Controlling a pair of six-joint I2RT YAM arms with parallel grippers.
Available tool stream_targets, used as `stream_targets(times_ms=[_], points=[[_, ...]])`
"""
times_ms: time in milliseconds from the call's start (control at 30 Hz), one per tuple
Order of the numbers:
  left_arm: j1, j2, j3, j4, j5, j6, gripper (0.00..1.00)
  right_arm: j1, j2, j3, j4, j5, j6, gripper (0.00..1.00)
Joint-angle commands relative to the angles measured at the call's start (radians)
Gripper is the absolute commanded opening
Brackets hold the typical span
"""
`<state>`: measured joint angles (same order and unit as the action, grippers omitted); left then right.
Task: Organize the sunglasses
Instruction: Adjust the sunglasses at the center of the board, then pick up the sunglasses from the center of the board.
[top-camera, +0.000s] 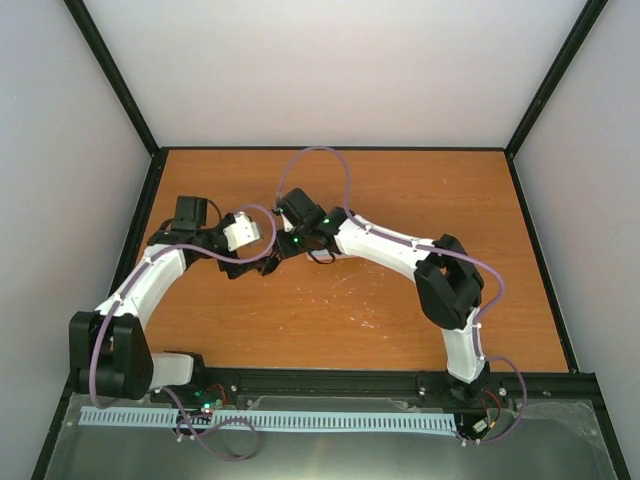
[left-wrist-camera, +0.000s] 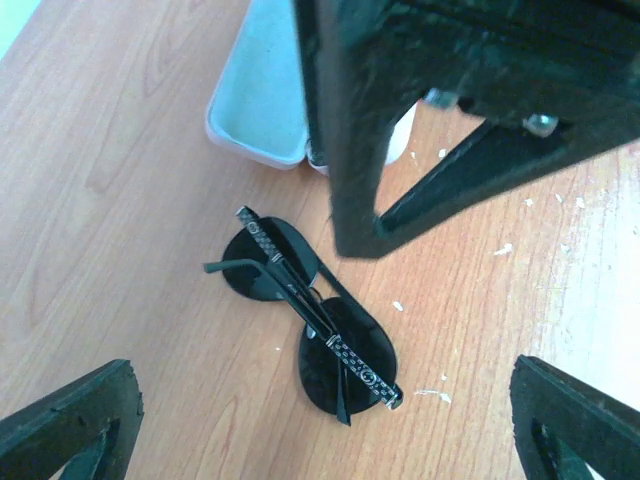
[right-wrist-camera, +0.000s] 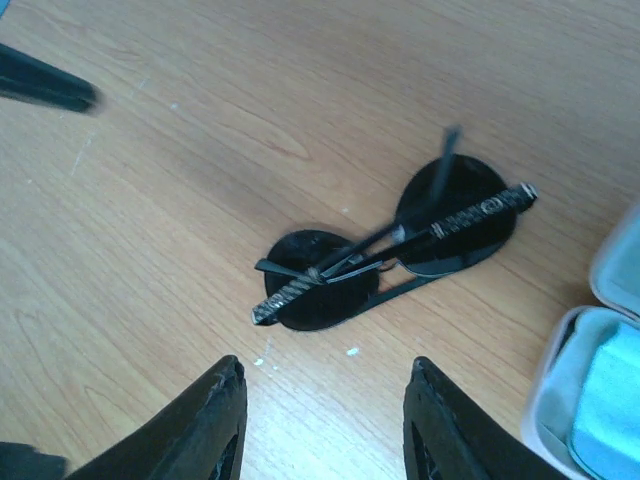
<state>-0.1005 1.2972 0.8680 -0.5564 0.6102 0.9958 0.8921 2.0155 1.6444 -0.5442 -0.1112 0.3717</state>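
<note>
The sunglasses (left-wrist-camera: 310, 315) lie folded on the wooden table, dark lenses down and slim black arms crossed on top; they also show in the right wrist view (right-wrist-camera: 390, 250). My left gripper (left-wrist-camera: 320, 400) hovers over them, open and empty, its fingertips (left-wrist-camera: 90, 410) wide apart. My right gripper (right-wrist-camera: 326, 368) is open and empty just short of the glasses, and one of its fingers (left-wrist-camera: 365, 130) crosses the left wrist view. In the top view both grippers meet at mid-table, left (top-camera: 262, 262) and right (top-camera: 285, 248), hiding the glasses.
An open white case (left-wrist-camera: 235, 140) holding a pale blue cloth (left-wrist-camera: 265, 90) lies just beyond the glasses; it shows at the right edge of the right wrist view (right-wrist-camera: 565, 375). White crumbs dot the table (top-camera: 400, 310). Black frame posts and pale walls enclose it.
</note>
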Motion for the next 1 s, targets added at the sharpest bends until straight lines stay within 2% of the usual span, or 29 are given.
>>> stream_targets(times_ms=[0,167,400,600,833,967], points=[[0.021,-0.085,-0.007,0.040,0.060,-0.040,1.00,-0.030,-0.051,-0.106,0.096,0.048,0.083,0.44],[0.024,-0.100,-0.065,0.069,0.004,-0.037,0.98,-0.036,-0.040,-0.130,0.117,-0.002,0.120,0.43],[0.019,0.158,0.042,0.005,-0.064,-0.065,0.96,-0.033,-0.030,-0.162,0.153,-0.030,0.185,0.43],[-0.074,0.251,0.093,0.029,-0.194,-0.126,0.85,-0.060,-0.116,-0.245,0.184,-0.001,0.188,0.44],[-0.121,0.333,0.158,0.007,-0.224,-0.190,0.60,-0.113,-0.228,-0.364,0.232,-0.004,0.190,0.44],[-0.135,0.376,0.163,0.027,-0.271,-0.211,0.55,-0.130,-0.271,-0.405,0.248,0.006,0.185,0.44]])
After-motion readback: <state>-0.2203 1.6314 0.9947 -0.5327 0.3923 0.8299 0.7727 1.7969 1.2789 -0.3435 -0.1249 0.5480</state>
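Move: The folded sunglasses lie under the gap between the hands: from the left hand about 5 cm ahead, 4 cm to its right and 12 cm below; from the right hand some 3 cm ahead, 4 cm to its left and 11 cm below. The open case's middle is roughly 16 cm to the right of the sunglasses and 3 cm farther out. The blue cloth lies in its near half, around 2 cm ahead and 12 cm to the right of the right hand. Down and slightly forward goes the left hand after a brief 2 cm lift, ending about 7.5 cm lower over the sunglasses, tipping steeper as its wide-open fingers close to a little over half. The right hand clears away to its right by some 7.5 cm towards the case, dipping and rising again, turning clockwise, its fingers still partly open and empty. ##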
